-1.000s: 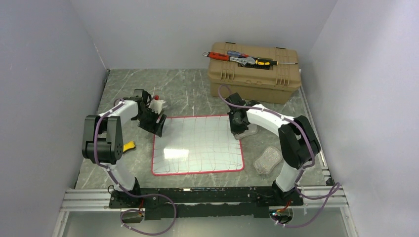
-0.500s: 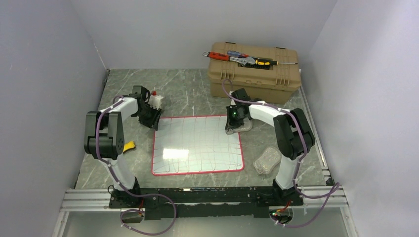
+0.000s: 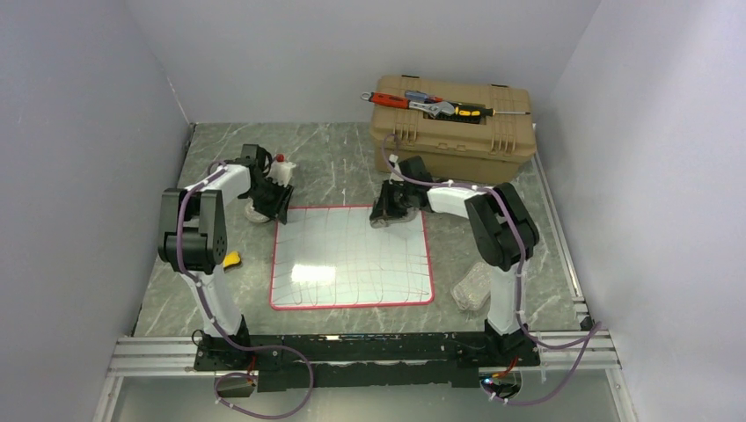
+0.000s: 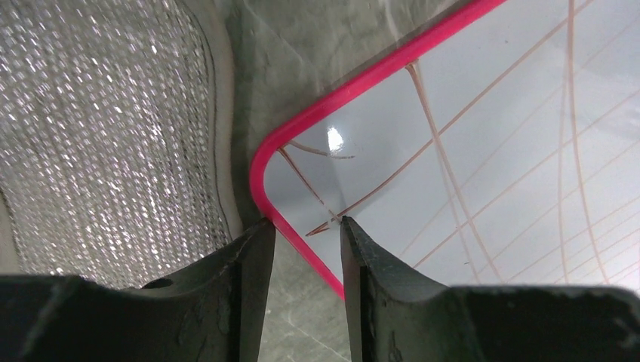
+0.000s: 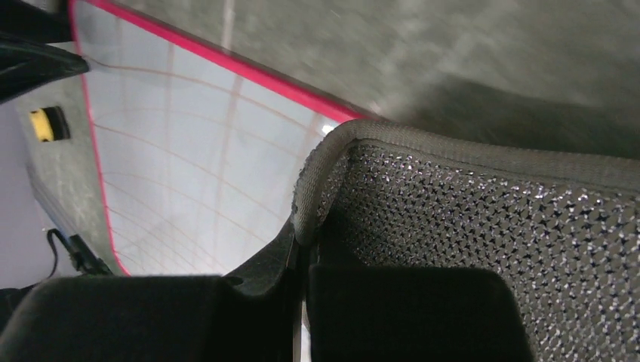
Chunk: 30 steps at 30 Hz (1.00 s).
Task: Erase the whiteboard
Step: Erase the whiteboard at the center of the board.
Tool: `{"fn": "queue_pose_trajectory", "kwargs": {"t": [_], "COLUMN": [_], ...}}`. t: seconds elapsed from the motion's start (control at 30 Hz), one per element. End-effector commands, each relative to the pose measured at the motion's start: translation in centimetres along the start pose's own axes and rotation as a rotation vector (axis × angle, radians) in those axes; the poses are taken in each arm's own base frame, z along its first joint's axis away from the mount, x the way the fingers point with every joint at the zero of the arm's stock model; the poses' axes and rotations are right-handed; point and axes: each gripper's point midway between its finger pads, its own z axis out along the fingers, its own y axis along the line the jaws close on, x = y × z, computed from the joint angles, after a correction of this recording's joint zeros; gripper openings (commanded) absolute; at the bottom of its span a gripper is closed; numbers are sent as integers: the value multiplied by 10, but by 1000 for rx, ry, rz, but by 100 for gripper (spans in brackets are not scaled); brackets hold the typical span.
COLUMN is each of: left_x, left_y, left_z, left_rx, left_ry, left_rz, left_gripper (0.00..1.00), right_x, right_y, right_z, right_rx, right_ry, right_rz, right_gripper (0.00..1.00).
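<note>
The whiteboard (image 3: 352,259) lies flat mid-table, glossy white with a red rim and thin pen lines across it. My left gripper (image 3: 271,200) is at its far left corner. In the left wrist view that gripper (image 4: 304,221) stands open, its fingers astride the red rim (image 4: 302,121), with table showing in the gap. My right gripper (image 3: 385,214) is at the board's far edge, shut on a grey mesh pad (image 5: 490,211). The pad rests on the white surface (image 5: 189,166), at the rim.
A tan toolbox (image 3: 453,132) with hand tools on its lid stands at the back right. A second silvery mesh pad (image 4: 98,136) lies just left of the board's corner. A white bottle with a red cap (image 3: 280,171), a yellow object (image 3: 230,259) and a clear plastic pack (image 3: 471,283) lie around the board.
My right gripper has slid left along the board's far edge with the mesh pad. The left gripper has narrowed its jaws and settled at the far left corner.
</note>
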Motion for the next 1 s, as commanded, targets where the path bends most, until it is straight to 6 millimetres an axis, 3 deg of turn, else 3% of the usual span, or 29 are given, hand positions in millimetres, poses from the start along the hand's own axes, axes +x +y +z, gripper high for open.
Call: {"fn": "queue_pose_trajectory", "kwargs": {"t": [0.0, 0.23, 0.33, 0.4, 0.57, 0.7, 0.8, 0.87, 0.97], "left_x": [-19, -31, -25, -22, -21, -22, -13, -5, 6], "left_y": [-29, -29, -28, -27, -30, -35, -42, -48, -52], "left_z": [30, 12, 9, 6, -15, -35, -40, -41, -41], "left_rx": [148, 182, 168, 158, 147, 136, 149, 168, 170], "left_ry": [-31, -72, -68, -59, -84, -85, -74, -65, -41], "left_rz": [22, 23, 43, 45, 63, 57, 42, 36, 31], "left_gripper": [43, 42, 42, 41, 51, 57, 66, 70, 71], "right_x": [35, 25, 17, 14, 3, -8, -13, -13, -3], "right_y": [9, 71, 79, 67, 34, 45, 60, 59, 22], "right_z": [56, 111, 126, 126, 78, 28, -4, -24, -56], "right_rx": [5, -67, -62, -6, 77, 95, 69, 85, 218], "right_ry": [92, 107, 93, 77, -16, -60, -84, -95, -103], "right_rz": [-7, -34, -26, -11, -6, -87, -129, -128, -60], "right_gripper": [0, 0, 0, 0, 0, 0, 0, 0, 0]}}
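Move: The right hand, holding a mesh pad low over the whiteboard, has the board's middle about 10 cm back, 6 cm left and 2 cm below; the board's far-left corner is some 3 cm ahead and 24 cm left, its far-right corner 3 cm ahead and 12 cm right. From the left hand, at the board's left edge, the middle lies roughly 10 cm back and 17 cm right; that far-left corner is 3 cm ahead and 1 cm left, a spare pad 6 cm ahead and 5 cm left. Right hand wipes left across the board about 16 cm, returns rightward, lifting 4 cm; left hand opens, rising. ##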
